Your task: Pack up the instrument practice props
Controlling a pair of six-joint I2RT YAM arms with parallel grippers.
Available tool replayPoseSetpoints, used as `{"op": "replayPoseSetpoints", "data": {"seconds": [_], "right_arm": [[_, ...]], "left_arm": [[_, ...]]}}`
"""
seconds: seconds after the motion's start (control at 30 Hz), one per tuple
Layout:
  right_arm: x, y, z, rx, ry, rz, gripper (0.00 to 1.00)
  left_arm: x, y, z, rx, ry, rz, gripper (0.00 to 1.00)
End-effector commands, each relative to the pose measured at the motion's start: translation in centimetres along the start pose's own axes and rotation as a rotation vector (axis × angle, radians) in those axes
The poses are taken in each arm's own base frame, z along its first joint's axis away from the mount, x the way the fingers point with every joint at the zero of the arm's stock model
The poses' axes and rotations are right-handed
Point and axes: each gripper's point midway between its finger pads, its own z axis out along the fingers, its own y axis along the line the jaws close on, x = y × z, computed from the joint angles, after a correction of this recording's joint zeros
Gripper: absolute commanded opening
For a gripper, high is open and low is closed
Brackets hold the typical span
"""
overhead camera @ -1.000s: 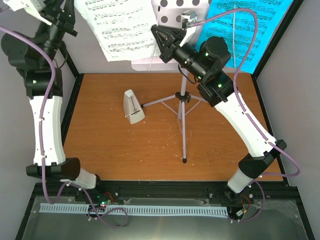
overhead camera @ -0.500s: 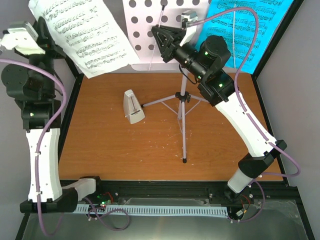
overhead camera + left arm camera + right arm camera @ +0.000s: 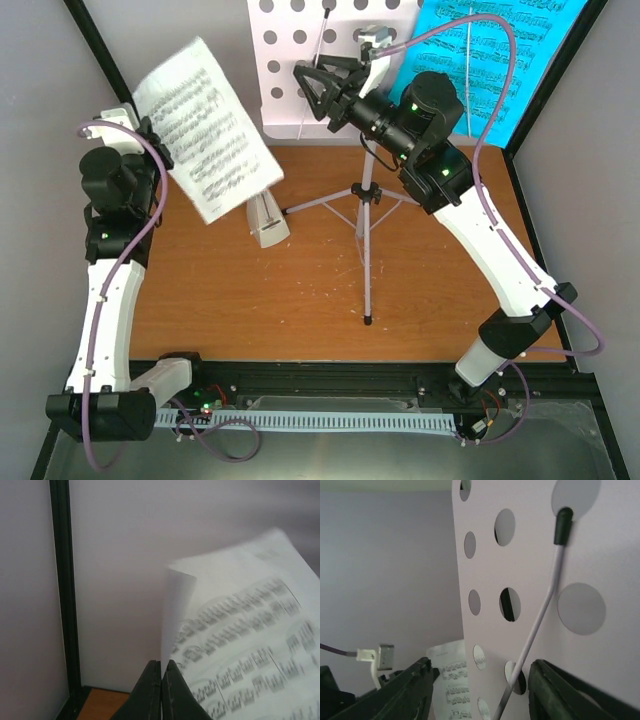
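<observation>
The white sheet-music page (image 3: 205, 130) hangs in the air over the table's left side, pinched at its corner by my shut left gripper (image 3: 152, 140). In the left wrist view the fingers (image 3: 172, 690) clamp the curled page (image 3: 240, 645). The lilac music stand (image 3: 366, 200) rises on its tripod at the back centre. My right gripper (image 3: 308, 92) is open, its jaws in front of the perforated tray (image 3: 330, 40). The wire retainer (image 3: 540, 620) lies between the fingers (image 3: 410, 690). The page partly hides the white metronome (image 3: 270, 225). A blue sheet (image 3: 500, 60) stands at back right.
The wooden tabletop (image 3: 250, 290) is ringed by a black frame (image 3: 152, 200) and grey walls. The stand's tripod legs (image 3: 368, 280) spread across the middle. The arm bases and a cable rail (image 3: 300, 420) run along the near edge.
My left arm has swung the white page off the stand, down and toward the near edge. The right gripper has opened around the wire retainer.
</observation>
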Motion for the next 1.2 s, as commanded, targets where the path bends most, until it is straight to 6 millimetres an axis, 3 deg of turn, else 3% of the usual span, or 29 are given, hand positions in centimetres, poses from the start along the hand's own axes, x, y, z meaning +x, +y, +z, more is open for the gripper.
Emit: {"op": "replayPoseSetpoints", "data": {"seconds": [0.0,0.17,0.23,0.4,0.5,0.6,0.77,0.93,1.07,1.17], "right_arm": [[0.4,0.8,-1.0,-0.028,0.041,-0.008,0.56],[0.3,1.6,-2.5,-0.050,0.040,-0.033,0.76],[0.4,2.0,-3.0,-0.070,0.042,-0.035,0.83],[0.8,3.3,-4.4,-0.123,0.056,-0.048,0.96],[1.4,4.5,-5.2,-0.193,0.072,-0.052,1.00],[1.7,5.2,-6.0,-0.227,0.085,-0.057,1.00],[1.9,5.3,-7.7,-0.212,0.083,-0.082,1.00],[2.9,5.7,-9.1,-0.226,0.102,-0.078,1.00],[4.1,5.7,-10.2,-0.221,0.124,-0.078,1.00],[4.9,5.4,-11.1,-0.201,0.136,-0.080,1.00]], "left_arm": [[-0.4,0.5,-1.3,-0.021,-0.024,-0.045,0.00],[2.4,0.9,-1.8,-0.034,0.052,-0.039,0.00],[4.7,0.8,-2.1,-0.018,0.115,-0.061,0.00],[7.9,-2.3,-3.7,0.166,0.197,-0.163,0.00],[9.0,-5.7,-5.3,0.370,0.259,-0.243,0.00],[9.0,-8.2,-7.0,0.529,0.300,-0.311,0.01],[7.0,-10.4,-9.1,0.687,0.268,-0.352,0.00],[6.4,-13.4,-11.1,0.937,0.319,-0.417,0.01],[6.7,-14.0,-11.7,0.999,0.356,-0.487,0.00],[8.2,-13.1,-10.8,0.916,0.369,-0.515,0.00]]}}
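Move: Some 30 cm to the right of the left hand, about level with it fore and aft and 11 cm higher, is the half-open right gripper. The sheet of music in the left fingers has its middle 6 cm ahead and 10 cm right of that hand. The metronome stands about 22 cm right, 3 cm back and 40 cm below. From the right hand the sheet is roughly 20 cm left, 9 cm ahead and 11 cm lower; the holed stand board is 10 cm ahead and 4 cm right. Keeping its shut grip on the sheet's edge, the left hand first sinks, then sweeps about 15 cm right and 8 cm back towards the right gripper, turning clockwise some 55 degrees and ending about 8 cm lower. The right hand draws back 10 cm from the holed board, sinking 6 cm and drifting right, while its fingers go from half open to fully open. ##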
